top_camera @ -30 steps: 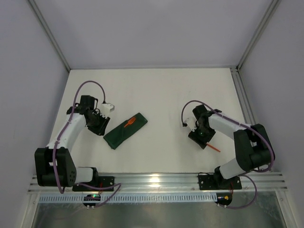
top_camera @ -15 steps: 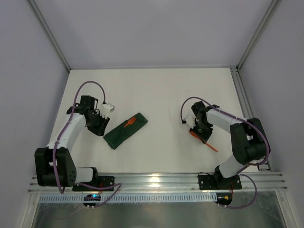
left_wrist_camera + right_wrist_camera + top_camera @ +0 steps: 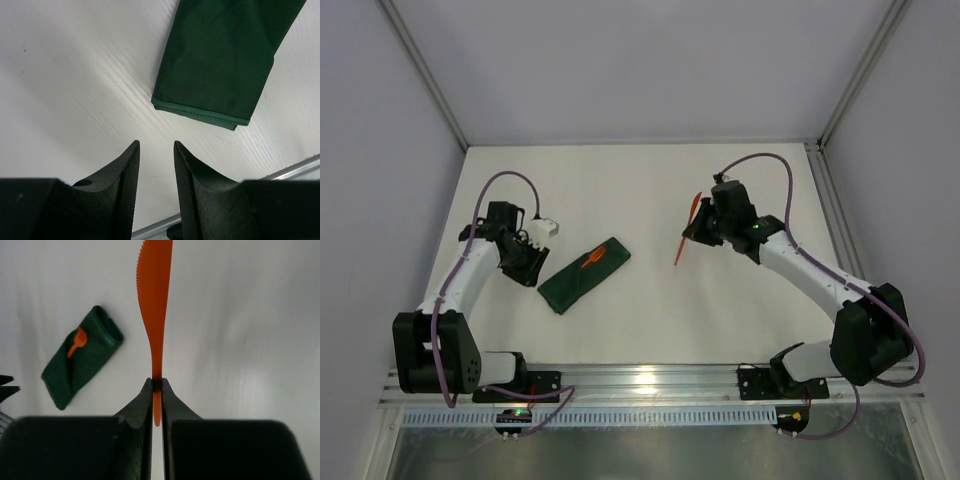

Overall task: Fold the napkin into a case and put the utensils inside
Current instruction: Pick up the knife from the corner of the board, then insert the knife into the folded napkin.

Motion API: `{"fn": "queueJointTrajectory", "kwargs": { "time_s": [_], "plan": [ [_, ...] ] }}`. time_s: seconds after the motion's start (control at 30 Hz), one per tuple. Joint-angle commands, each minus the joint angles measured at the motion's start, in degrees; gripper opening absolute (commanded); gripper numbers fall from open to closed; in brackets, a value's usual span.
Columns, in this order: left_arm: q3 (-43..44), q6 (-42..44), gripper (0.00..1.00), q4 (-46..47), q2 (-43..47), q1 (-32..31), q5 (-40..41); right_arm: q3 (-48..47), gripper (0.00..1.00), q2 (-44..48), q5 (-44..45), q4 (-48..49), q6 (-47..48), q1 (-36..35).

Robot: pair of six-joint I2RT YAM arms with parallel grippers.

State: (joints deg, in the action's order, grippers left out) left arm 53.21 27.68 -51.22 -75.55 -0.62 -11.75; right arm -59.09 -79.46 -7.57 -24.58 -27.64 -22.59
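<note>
The napkin lies folded as a narrow dark green case (image 3: 584,274) left of centre, slanted on the table. An orange fork (image 3: 591,259) lies on its upper half, tines outward (image 3: 76,342). My left gripper (image 3: 534,272) hovers open beside the case's lower left end (image 3: 220,60), nothing between its fingers (image 3: 156,145). My right gripper (image 3: 695,218) is shut on an orange knife (image 3: 682,245) near its handle end. The serrated blade (image 3: 155,315) sticks out beyond the jaws (image 3: 155,382), above the table, right of the case (image 3: 82,357).
White tabletop (image 3: 650,190) enclosed by pale walls. A metal rail (image 3: 650,380) runs along the near edge, with both arm bases on it. A corner of that rail shows in the left wrist view (image 3: 295,167).
My right gripper shut on the orange knife lying near the right front, lifted it, and swung it back and left toward the table's middle. The left arm stayed still.
</note>
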Motion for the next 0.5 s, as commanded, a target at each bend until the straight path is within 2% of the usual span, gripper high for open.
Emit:
{"fn": "queueJointTrajectory", "kwargs": {
  "time_s": [0.0,0.03,0.1,0.13,0.2,0.3,0.37,0.47],
  "plan": [
    [-0.21,-0.17,0.36,-0.46,1.46,0.36,-0.12,3.01,0.03,0.8,15.03,18.04,-33.49,-9.46],
    [-0.3,-0.35,0.36,-0.2,1.37,0.45,-0.29,2.49,0.04,0.54,19.83,18.25,-41.54,-15.41],
    [-0.65,-0.61,0.36,0.16,1.28,0.36,-0.47,0.3,0.04,-3.05,26.36,16.59,-49.4,-20.19],
    [-0.74,-0.7,0.36,0.51,1.02,0.36,-0.56,-3.89,0.04,-5.07,28.64,15.54,-54.84,-23.35],
    [-1.18,-1.05,0.36,0.86,0.58,0.36,-1.17,-9.96,0.04,-13.15,28.84,10.03,-57.6,-25.56],
    [-1.79,-1.4,0.36,1.21,0.23,0.45,-1.7,-25.67,0.04,-24.4,28.14,0.36,-62.88,-28.38],
    [-2.14,-1.58,0.36,1.65,0.31,0.36,-1.87,-29.84,0.04,-30.63,26.91,-2.91,-64.99,-29.18],
    [-2.94,-1.58,0.36,1.83,0.4,0.36,-2.75,-34.51,0.04,-34.43,26.3,-3.89,-66.49,-29.35]
  ]
}}
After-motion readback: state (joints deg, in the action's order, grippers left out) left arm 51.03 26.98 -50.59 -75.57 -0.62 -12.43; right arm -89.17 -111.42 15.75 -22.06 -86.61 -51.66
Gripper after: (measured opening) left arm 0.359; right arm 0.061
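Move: My right hand already holds the knife about 14 cm above the table. The middle of the folded napkin case lies some 29 cm to its left and 4 cm back, about 14 cm below. The fork on the case is some 27 cm to my right hand's left and level with it fore and aft, 13 cm down. From my left hand, the case's middle is roughly 5 cm ahead, 12 cm to the right and 8 cm below. I sweep the knife about 24 cm left towards the napkin case with my right hand, staying high; the path bows back 2 cm, then goes forward about 4 as it slows. On the way my wrist turns clockwise and lifts its left side, each some 25 degrees, bringing the knife diagonal, roughly along the case. My fingers keep their grip. ##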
